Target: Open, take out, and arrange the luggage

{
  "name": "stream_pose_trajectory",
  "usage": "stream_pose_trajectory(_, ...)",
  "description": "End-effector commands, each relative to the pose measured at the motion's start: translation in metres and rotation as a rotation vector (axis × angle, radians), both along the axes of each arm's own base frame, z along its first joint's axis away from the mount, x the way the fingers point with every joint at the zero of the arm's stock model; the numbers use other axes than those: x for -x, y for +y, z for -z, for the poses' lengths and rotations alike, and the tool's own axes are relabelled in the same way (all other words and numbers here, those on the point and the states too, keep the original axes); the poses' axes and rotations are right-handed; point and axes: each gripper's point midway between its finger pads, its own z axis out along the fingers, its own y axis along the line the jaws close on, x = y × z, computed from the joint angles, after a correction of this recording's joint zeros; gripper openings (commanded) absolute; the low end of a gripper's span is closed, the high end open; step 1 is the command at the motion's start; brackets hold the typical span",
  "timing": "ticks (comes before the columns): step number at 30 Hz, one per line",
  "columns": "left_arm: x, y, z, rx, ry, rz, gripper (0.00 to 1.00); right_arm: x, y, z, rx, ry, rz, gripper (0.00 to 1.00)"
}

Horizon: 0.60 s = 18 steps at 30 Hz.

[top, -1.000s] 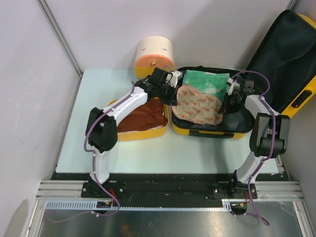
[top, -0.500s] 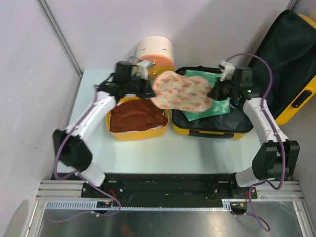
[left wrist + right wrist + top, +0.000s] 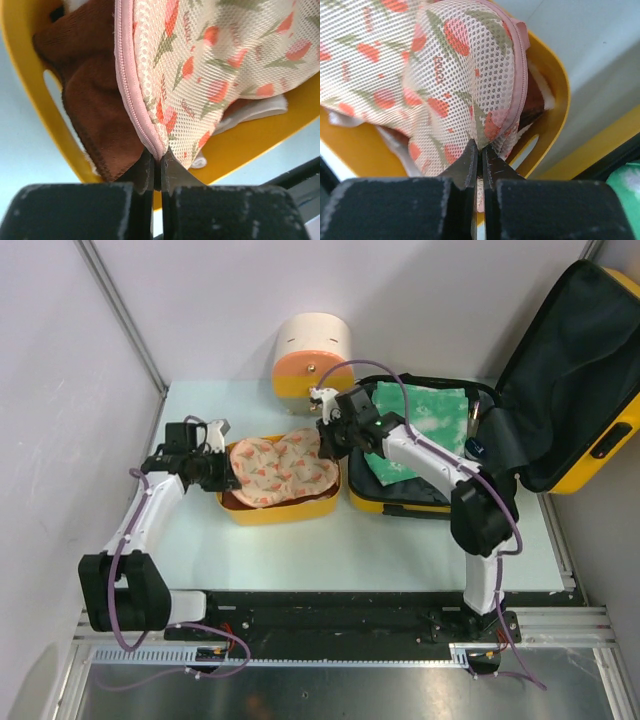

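Note:
The yellow luggage [image 3: 420, 502] lies open at the right of the table, its dark-lined lid [image 3: 575, 370] leaning back, a green pouch [image 3: 420, 430] inside. A cream mesh pouch with red tulips [image 3: 280, 465] lies over the brown cloth [image 3: 95, 100] in the small yellow tub [image 3: 285, 510]. My left gripper [image 3: 222, 472] is shut on the pouch's pink-zippered left edge [image 3: 145, 125]. At the pouch's right end [image 3: 470, 75], my right gripper [image 3: 325, 440] is shut on the mesh over the tub's rim [image 3: 555, 85].
A cream-and-orange cylinder [image 3: 312, 355] stands at the back, behind the tub. Grey walls close the left and back. The right arm reaches across the luggage's left corner. A white cloth [image 3: 260, 107] peeks out under the pouch.
Both arms carried the tulip pouch left, out of the luggage, and lowered it onto the brown cloth in the tub. The green pouch is uncovered.

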Motion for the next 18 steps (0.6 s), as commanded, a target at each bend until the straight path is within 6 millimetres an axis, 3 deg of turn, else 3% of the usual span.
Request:
stream_pose_trajectory(1,0.007,0.025,0.025,-0.068,0.054,-0.014,0.00,-0.024,0.021,-0.006,0.016,-0.089,0.044,0.00)
stream_pose_trajectory(5,-0.003,0.046,0.023,-0.099,0.043,-0.061,0.00,-0.024,0.025,0.012,0.043,-0.061,0.032,0.00)
stream_pose_trajectory(7,-0.009,0.047,0.015,-0.106,0.015,-0.042,0.18,-0.016,0.024,0.014,0.060,-0.041,0.016,0.00)
stream_pose_trajectory(8,-0.013,0.047,0.003,-0.111,-0.008,-0.027,0.43,-0.013,0.024,0.013,0.066,-0.035,0.010,0.00)
stream_pose_trajectory(11,-0.015,0.044,-0.028,-0.114,-0.074,0.029,0.80,-0.008,0.017,0.001,0.100,-0.014,-0.021,0.49)
stream_pose_trajectory(12,-0.013,0.037,-0.037,-0.091,-0.100,0.065,0.82,-0.008,0.015,-0.011,0.087,-0.023,-0.020,0.65)
stream_pose_trajectory(14,-0.012,0.032,-0.063,-0.091,-0.188,0.101,0.89,-0.014,0.012,-0.036,0.041,-0.047,-0.025,0.70)
stream_pose_trajectory(16,-0.011,0.023,-0.078,-0.064,-0.236,0.136,0.90,-0.016,0.012,-0.059,-0.013,-0.078,-0.032,0.72)
stream_pose_trajectory(18,-0.016,0.017,-0.085,-0.055,-0.257,0.157,0.89,-0.012,0.017,-0.065,-0.054,-0.091,-0.064,0.72)
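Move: Both hands hold an end of the patterned mesh bag over the yellow tray. The tray's middle lies about 11 cm right and 1 cm ahead of the left hand, some 6 cm below; the brown bag fills it. From the right hand the tray is about 11 cm left and 7 cm back. The green bag in the open suitcase sits roughly 26 cm right and 8 cm ahead of the right hand, and the drawer box some 18 cm ahead and 3 cm left. Still pinching the patterned bag's two ends, the hands lower them 2 to 3 cm into the tray, the left drawing its end about 4 cm leftward, the right nudging some 2 cm forward. Both grippers then open wide and let go, the left rising roughly 7 cm and the right about 4 cm above the bag. ##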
